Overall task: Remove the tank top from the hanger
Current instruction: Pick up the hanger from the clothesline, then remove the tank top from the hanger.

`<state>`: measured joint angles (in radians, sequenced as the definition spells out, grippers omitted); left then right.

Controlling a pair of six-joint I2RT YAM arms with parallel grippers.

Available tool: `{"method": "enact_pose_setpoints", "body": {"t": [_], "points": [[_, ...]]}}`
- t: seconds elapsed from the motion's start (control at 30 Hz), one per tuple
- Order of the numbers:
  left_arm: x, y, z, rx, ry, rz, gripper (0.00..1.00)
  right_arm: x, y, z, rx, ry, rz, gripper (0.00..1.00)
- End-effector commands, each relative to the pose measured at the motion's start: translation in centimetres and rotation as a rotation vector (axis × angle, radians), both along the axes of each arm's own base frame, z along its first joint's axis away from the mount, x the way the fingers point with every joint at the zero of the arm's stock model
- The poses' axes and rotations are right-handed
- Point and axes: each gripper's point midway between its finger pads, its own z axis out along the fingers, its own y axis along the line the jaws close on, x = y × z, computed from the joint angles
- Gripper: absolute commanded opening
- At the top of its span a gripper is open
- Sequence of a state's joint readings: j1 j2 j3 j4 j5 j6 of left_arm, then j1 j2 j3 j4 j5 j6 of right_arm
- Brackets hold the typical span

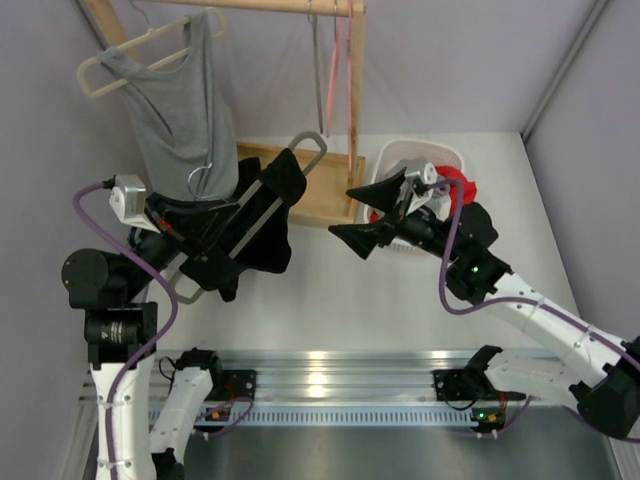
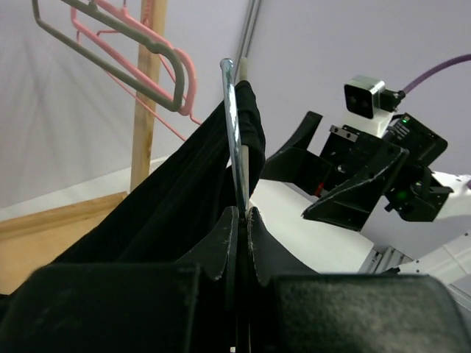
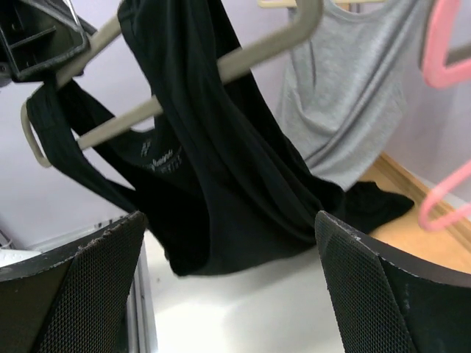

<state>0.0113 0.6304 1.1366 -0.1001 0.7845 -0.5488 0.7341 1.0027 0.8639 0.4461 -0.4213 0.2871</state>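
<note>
A black tank top (image 1: 250,228) hangs on a grey hanger (image 1: 305,150) that is held slanted above the table's left side. My left gripper (image 1: 205,208) is shut on the hanger's metal hook (image 2: 234,132), pinching it at the fingertips (image 2: 224,224). The black tank top (image 2: 184,206) drapes mostly to the right of the hook. My right gripper (image 1: 365,215) stands open just right of the garment, apart from it. In the right wrist view the black tank top (image 3: 221,162) sags from the hanger (image 3: 257,48) beyond my right gripper (image 3: 228,220), with nothing between the fingers.
A wooden rack (image 1: 310,190) stands at the back. From its rail hang a grey tank top (image 1: 180,110) on a cream hanger, plus bare pink and grey hangers (image 1: 335,70). A white basket (image 1: 430,158) with something red (image 1: 465,185) sits behind my right gripper.
</note>
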Motion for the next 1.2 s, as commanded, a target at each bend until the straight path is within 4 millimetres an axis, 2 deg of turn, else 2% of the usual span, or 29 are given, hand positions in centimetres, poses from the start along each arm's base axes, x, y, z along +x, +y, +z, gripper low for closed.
{"method": "enact_pose_setpoints", "body": {"t": [0.0, 0.23, 0.37, 0.4, 0.47, 0.5, 0.6, 0.73, 0.8, 0.87, 0.97, 1.03, 1.07, 1.13, 1.17], "points": [[-2.4, -1.0, 1.3, -0.003, -0.042, -0.084, 0.00, -1.6, 1.3, 6.3, 0.114, -0.177, 0.058, 0.95], [-3.1, -1.7, 1.6, -0.002, -0.038, -0.142, 0.00, -1.1, 4.7, 6.1, 0.122, -0.164, 0.115, 0.96], [-3.0, -1.8, 1.6, 0.001, -0.036, -0.147, 0.00, -0.6, 6.5, 5.2, 0.112, -0.141, 0.143, 0.95], [-3.0, -1.8, 1.6, 0.001, -0.037, -0.145, 0.00, -1.0, 6.8, 5.3, 0.117, -0.143, 0.158, 0.88], [-2.9, -1.8, 1.5, 0.003, -0.038, -0.144, 0.00, -1.2, 7.4, 4.9, 0.107, -0.137, 0.181, 0.64], [-2.9, -1.8, 1.5, 0.004, -0.040, -0.142, 0.00, -1.3, 7.5, 4.6, 0.099, -0.126, 0.185, 0.37], [-2.8, -1.7, 1.4, 0.006, -0.043, -0.137, 0.00, -1.4, 7.1, 4.1, 0.082, -0.104, 0.175, 0.00], [-2.6, -1.6, 1.1, 0.010, -0.047, -0.125, 0.00, -2.2, 5.0, 4.8, 0.077, -0.118, 0.125, 0.00], [-2.1, -1.6, 0.2, 0.023, -0.037, -0.121, 0.00, -2.1, 4.0, 5.2, 0.082, -0.115, 0.085, 0.00], [-1.4, -1.7, -1.1, 0.032, -0.014, -0.122, 0.00, -2.6, 2.8, 6.8, 0.101, -0.128, 0.060, 0.00], [-0.8, -1.8, -2.3, 0.038, 0.016, -0.133, 0.00, -3.1, 2.1, 9.1, 0.110, -0.144, 0.052, 0.00], [-0.8, -1.9, -3.1, 0.043, 0.036, -0.147, 0.00, -2.8, 2.0, 9.9, 0.111, -0.138, 0.038, 0.00], [-0.7, -2.0, -3.3, 0.042, 0.041, -0.149, 0.00, -2.6, 1.6, 11.1, 0.124, -0.136, 0.013, 0.00], [-1.1, -2.2, -3.7, 0.047, 0.049, -0.172, 0.00, -1.5, 1.8, 11.4, 0.112, -0.122, -0.025, 0.00], [-1.2, -2.3, -3.8, 0.049, 0.053, -0.184, 0.00, -0.9, 1.4, 12.4, 0.119, -0.112, -0.069, 0.00]]}}
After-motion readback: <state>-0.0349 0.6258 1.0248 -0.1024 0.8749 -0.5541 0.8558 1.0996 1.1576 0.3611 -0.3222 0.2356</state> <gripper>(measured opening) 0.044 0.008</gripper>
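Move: The right hand, open, has the black tank top's near shoulder, draped on the grey hanger, about 9 cm to its left, 2 cm ahead and roughly level. The hanger's outer end is some 6 cm ahead, 6 cm left and 8 cm higher; the pink hangers are about 15 cm straight ahead and 5 cm up. The left hand, holding the grey hanger, has that shoulder about 7 cm ahead, 10 cm right and 2 cm above. Leftward about 7.5 cm, the open right hand reaches to the black tank top's near shoulder and closes on the cloth, pinching it, then draws it up some 9 cm and back about 5 cm to the right, away from the left hand. The left hand keeps its grip on the grey hanger, easing slightly back and right while turning a little clockwise, then sinks about 4 cm with its fingers tipping down slightly. ##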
